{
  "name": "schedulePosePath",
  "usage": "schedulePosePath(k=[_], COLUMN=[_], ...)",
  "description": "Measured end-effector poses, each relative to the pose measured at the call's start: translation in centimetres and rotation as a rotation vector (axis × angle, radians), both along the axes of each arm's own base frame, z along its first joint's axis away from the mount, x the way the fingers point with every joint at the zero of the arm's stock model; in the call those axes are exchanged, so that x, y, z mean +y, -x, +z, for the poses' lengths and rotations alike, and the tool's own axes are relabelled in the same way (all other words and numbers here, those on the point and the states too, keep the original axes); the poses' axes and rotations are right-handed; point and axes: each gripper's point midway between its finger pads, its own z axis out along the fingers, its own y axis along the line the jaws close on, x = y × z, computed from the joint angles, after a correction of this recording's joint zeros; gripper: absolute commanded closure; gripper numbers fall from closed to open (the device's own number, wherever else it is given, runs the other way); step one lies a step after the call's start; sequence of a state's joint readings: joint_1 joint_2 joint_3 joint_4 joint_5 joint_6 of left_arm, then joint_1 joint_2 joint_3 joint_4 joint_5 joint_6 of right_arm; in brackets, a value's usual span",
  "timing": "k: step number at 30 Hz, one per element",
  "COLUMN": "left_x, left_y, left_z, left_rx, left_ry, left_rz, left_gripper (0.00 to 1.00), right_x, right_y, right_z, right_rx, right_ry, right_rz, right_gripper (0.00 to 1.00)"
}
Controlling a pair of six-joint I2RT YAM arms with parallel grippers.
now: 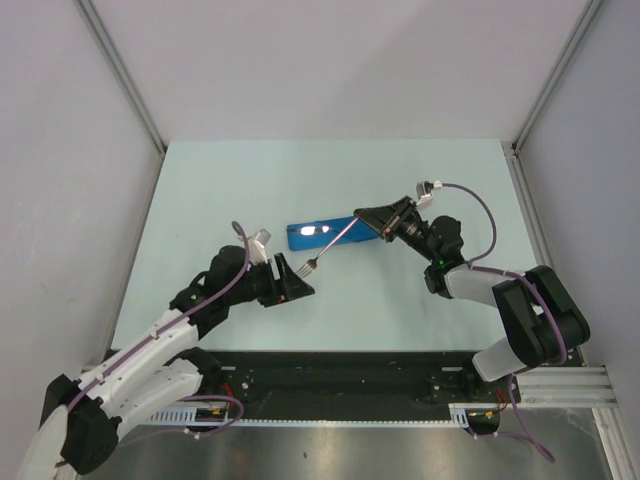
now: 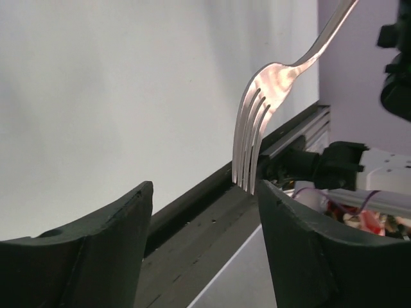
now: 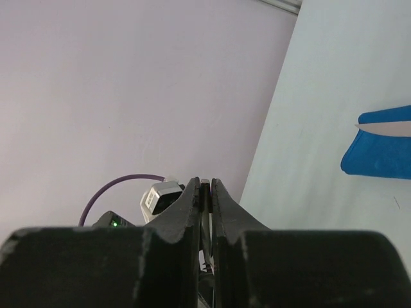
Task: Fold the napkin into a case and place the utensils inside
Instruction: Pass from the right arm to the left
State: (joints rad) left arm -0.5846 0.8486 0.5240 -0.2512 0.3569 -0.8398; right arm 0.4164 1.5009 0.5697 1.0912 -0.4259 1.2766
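The napkin lies folded as a narrow royal-blue case (image 1: 330, 235) in the middle of the table, also seen as the case (image 3: 380, 157) in the right wrist view. A silver utensil (image 3: 387, 128) rests on it, tip showing. My right gripper (image 1: 361, 214) is shut on the handle of a fork (image 1: 330, 248), which slants down-left through the air. The fork's tines (image 2: 252, 138) hang just above my left gripper (image 2: 205, 187), near its right finger (image 2: 302, 250). My left gripper (image 1: 298, 277) is open with nothing between its fingers.
The pale green table (image 1: 230, 190) is walled by grey panels at the back and both sides. A black rail (image 1: 330, 375) with both arm bases runs along the near edge. A purple cable (image 1: 480, 215) loops off the right wrist.
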Motion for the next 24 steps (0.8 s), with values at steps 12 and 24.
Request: schedulePosePath(k=[12,24], left_x=[1.7,0.6], left_y=[-1.6,-2.2], left_z=[2.6,4.1], left_rx=[0.009,0.046], left_ry=[0.303,0.418], left_rz=[0.2,0.18], left_gripper=[0.51,0.76], right_x=[-0.4,-0.4], right_y=[0.5,0.5], right_z=[-0.3,0.6], right_rx=[0.006,-0.017], right_ry=[-0.006,-0.033], right_rz=[-0.006,-0.01], right_gripper=[0.99,0.99])
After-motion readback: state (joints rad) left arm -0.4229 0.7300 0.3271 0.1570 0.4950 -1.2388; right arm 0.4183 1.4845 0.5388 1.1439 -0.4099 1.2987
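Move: The fork slants down from my right hand, and its head is what my left fingers want: some 4 cm ahead of my left hand, 3 cm to its right and 5 cm higher. From that hand the folded napkin lies about 13 cm ahead, 8 cm right and 13 cm below, with the knife on it 14 cm ahead, 4 cm right, equally low. From my right hand the fork head is about 11 cm back, 11 cm left and 5 cm down. I raise my left hand about 4 cm and ease it some 2 cm forward, drifting slightly left and then partly back right, to bring its fingers around the fork's tines. On the way I swing the downward-slanting fingers up some 25 degrees, nearly level, turn them a little counter-clockwise and narrow them to partly open. My right hand keeps its pinch on the handle end, almost still. ##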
